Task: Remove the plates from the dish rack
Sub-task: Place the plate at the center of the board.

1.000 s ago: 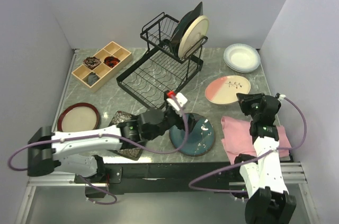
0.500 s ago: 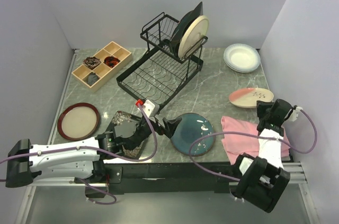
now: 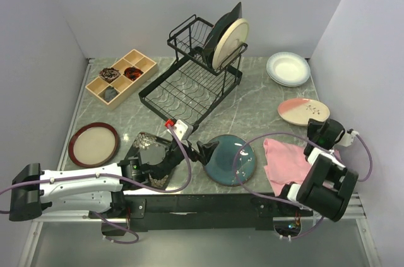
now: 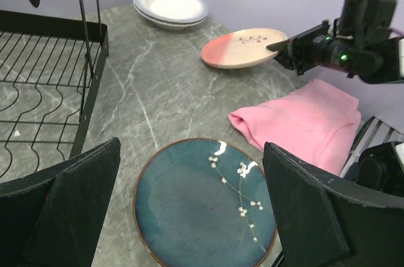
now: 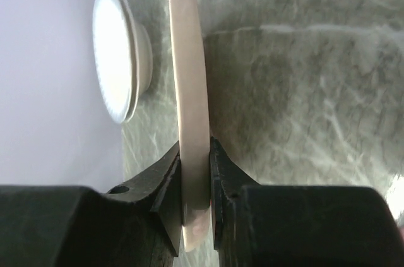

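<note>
The black wire dish rack (image 3: pixel 189 87) stands at the back with a cream round plate (image 3: pixel 230 42) and a dark plate (image 3: pixel 220 27) upright in its upper frame. My right gripper (image 3: pixel 317 127) is shut on the near rim of a pink-and-cream plate (image 3: pixel 303 110), held tilted a little above the table; its fingers (image 5: pixel 169 182) pinch the rim (image 5: pixel 189 109). My left gripper (image 4: pixel 190 153) stands open above a round teal plate (image 4: pixel 205 201) that lies flat on the table (image 3: pixel 228 160), and nothing is between its fingers.
Stacked white plates (image 3: pixel 288 68) sit at the back right. A pink folded cloth (image 3: pixel 293 163) lies at the near right. A brown-rimmed tan plate (image 3: pixel 93 144) rests at the near left, a dark square plate (image 3: pixel 145 142) partly under my left arm. A wooden compartment tray (image 3: pixel 121 77) stands at the back left.
My left arm drew back to the left. The right gripper lowered the pink-and-cream plate and carried it toward the right edge.
</note>
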Robot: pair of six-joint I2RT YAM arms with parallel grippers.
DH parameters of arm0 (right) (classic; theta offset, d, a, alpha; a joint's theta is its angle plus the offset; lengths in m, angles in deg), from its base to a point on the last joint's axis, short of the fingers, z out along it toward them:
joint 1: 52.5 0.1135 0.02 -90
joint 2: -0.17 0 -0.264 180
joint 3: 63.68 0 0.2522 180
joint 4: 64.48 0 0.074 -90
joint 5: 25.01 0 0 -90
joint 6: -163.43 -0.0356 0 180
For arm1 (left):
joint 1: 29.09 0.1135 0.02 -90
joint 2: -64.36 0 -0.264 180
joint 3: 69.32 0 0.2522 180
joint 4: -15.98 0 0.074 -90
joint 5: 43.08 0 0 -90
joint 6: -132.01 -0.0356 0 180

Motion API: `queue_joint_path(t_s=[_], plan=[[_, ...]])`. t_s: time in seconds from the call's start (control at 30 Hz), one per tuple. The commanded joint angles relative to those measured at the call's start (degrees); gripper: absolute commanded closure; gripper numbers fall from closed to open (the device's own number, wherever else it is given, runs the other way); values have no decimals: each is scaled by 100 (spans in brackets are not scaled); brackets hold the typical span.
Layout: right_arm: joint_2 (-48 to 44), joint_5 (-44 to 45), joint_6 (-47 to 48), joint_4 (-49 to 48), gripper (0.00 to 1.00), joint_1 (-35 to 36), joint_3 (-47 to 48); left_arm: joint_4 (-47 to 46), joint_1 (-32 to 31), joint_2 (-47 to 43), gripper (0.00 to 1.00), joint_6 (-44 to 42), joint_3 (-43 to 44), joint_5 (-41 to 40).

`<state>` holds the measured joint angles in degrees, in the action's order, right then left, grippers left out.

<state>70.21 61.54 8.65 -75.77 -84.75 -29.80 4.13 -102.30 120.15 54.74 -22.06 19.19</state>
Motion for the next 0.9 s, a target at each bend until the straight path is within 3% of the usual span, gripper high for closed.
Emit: queue_joint_path(t_s=[0.0,0.17,0.4,0.47,0.6,0.87], plan=[[509,327,-141,-992,89,-97,124,-550,-44,-112,1,-69,-80,83],[1090,204,-53,-484,66,-150,475,-551,-53,-235,0,-104,-115,-4],[1662,335,96,535,53,-203,923,-569,-71,-156,1,-148,-115,-31],[1662,501,184,712,50,-212,1028,-586,-88,-147,1,-166,-115,-40],[1557,1011,176,1975,39,-212,1468,-621,-106,-156,1,-210,-142,-75],[1591,1206,26,3006,26,-212,1916,-648,-141,-209,1,-218,-168,-110]])
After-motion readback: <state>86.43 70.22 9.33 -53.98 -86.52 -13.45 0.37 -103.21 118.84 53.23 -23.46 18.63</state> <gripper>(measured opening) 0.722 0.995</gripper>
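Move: The right hand holds the pink-and-cream plate by its near rim; its landing spot is centred about 8 cm ahead, 4 cm left and 7 cm below. The stacked white plates lie some 31 cm ahead and 11 cm left, the pink cloth about 14 cm back and 4 cm left, both roughly 7 cm lower. From the left hand that spot is about 22 cm ahead, 45 cm right and 25 cm down. The right hand lowers the plate about 6 cm, edging right, opening to let go and tipping down some 20 degrees. ##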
